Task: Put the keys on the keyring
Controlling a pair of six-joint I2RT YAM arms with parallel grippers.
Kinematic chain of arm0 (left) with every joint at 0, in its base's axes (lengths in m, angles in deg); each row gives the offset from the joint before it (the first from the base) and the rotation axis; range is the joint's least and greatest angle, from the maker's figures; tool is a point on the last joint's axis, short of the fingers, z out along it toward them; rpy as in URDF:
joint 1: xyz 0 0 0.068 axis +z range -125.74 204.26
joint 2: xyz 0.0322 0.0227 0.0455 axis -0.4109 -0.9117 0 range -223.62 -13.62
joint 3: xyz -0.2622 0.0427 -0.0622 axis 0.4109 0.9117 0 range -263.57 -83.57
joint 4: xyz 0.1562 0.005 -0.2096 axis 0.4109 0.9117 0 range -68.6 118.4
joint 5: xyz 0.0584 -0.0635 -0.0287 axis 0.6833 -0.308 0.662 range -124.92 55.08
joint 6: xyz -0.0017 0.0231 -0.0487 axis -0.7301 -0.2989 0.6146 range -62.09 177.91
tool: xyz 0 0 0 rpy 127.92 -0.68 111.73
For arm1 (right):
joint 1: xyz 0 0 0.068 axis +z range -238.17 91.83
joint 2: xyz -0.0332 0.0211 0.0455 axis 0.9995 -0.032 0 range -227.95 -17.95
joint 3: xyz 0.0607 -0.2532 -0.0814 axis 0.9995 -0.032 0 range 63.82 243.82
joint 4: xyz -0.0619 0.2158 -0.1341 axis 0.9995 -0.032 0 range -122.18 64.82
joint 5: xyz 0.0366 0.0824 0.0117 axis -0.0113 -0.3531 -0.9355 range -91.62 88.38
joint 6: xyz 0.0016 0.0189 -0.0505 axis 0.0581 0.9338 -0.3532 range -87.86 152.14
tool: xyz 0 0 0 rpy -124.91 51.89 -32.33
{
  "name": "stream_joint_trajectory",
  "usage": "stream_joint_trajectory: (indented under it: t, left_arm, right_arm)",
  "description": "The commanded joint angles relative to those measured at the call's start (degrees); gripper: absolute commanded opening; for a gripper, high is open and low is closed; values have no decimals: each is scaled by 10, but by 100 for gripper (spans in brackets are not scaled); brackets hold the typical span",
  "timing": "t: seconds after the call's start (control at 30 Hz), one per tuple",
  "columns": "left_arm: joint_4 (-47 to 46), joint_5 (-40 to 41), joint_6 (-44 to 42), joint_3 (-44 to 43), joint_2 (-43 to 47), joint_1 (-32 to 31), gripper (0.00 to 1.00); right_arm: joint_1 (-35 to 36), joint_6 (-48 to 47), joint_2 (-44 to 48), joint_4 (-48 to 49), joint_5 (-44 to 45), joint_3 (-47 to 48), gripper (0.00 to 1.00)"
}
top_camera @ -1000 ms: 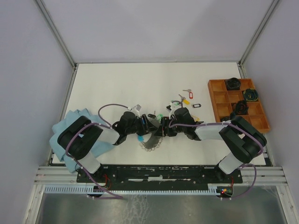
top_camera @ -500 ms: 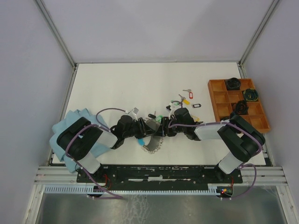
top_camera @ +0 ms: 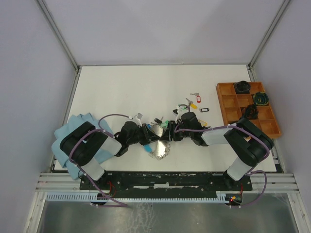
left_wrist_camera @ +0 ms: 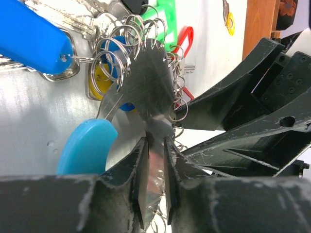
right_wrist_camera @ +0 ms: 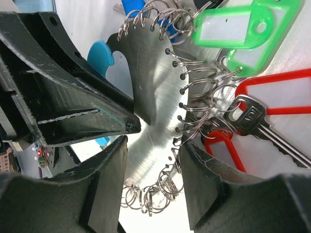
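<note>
The keyring (top_camera: 161,147) is a flat silver crescent plate (left_wrist_camera: 150,92) with a light blue tip (left_wrist_camera: 87,145) and many small split rings along its rim. It lies between both grippers at the table's front middle. My left gripper (left_wrist_camera: 155,143) has its fingers pressed on the two edges of the crescent's narrow arm. My right gripper (right_wrist_camera: 153,150) straddles the wider part (right_wrist_camera: 155,111), fingers a little apart from it. Keys with green (right_wrist_camera: 233,29), red (right_wrist_camera: 277,94) and blue (left_wrist_camera: 34,41) tags crowd the rings. Loose keys (top_camera: 194,102) lie just beyond.
A wooden compartment tray (top_camera: 226,102) at the right holds dark coiled bundles (top_camera: 241,87). A light blue cloth (top_camera: 65,133) lies under the left arm at the table's left front. A black-tagged key (top_camera: 203,109) sits near the tray.
My left gripper has narrowed onto the crescent. The keyring is still about where it was. My right jaws have narrowed a little.
</note>
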Motion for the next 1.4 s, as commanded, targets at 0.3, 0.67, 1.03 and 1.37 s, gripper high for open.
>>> stream_joint_trajectory:
  t: [0.3,0.67,1.03,1.37]
  left_arm:
    - [43,-8,-102,-38,56,-14,3]
    - [274,53,-279,-104,177,-12,3]
    - [531,80,-405,-250,221,-12,3]
    - [789,122,-549,-435,188,-12,3]
  right_arm:
    - [10,-63,68,-53,20,22,59]
    - [7,-201,234,-160,142,10,86]
    - [7,-281,347,-157,230,-10,99]
    - [8,-343,332,-87,223,-23,100]
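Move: The left fingers straddle the metal plate of the keyring, whose middle lies about 2 cm back and 1 cm below them. From that hand, the light blue handle is about 4 cm back and 5 cm left, and the attached green tags 6 cm ahead, 3 cm right. The right hand heads for the loose green-tagged key, about 13 cm ahead and 8 right. From the right hand, the yellow-tagged key lies 6 cm ahead and 14 right, the dark tag 12 ahead, 16 right. The left fingers close and pinch the keyring's plate, then lift it about 12 cm, drifting some 3 cm forward and left as the hand rolls about 45 degrees, its left side rising. The right hand comes away from the keyring's rim, rising about 12 cm, going 7 cm right and 4 forward towards the loose keys, spreading wide and swinging its fingers to point more forward. ##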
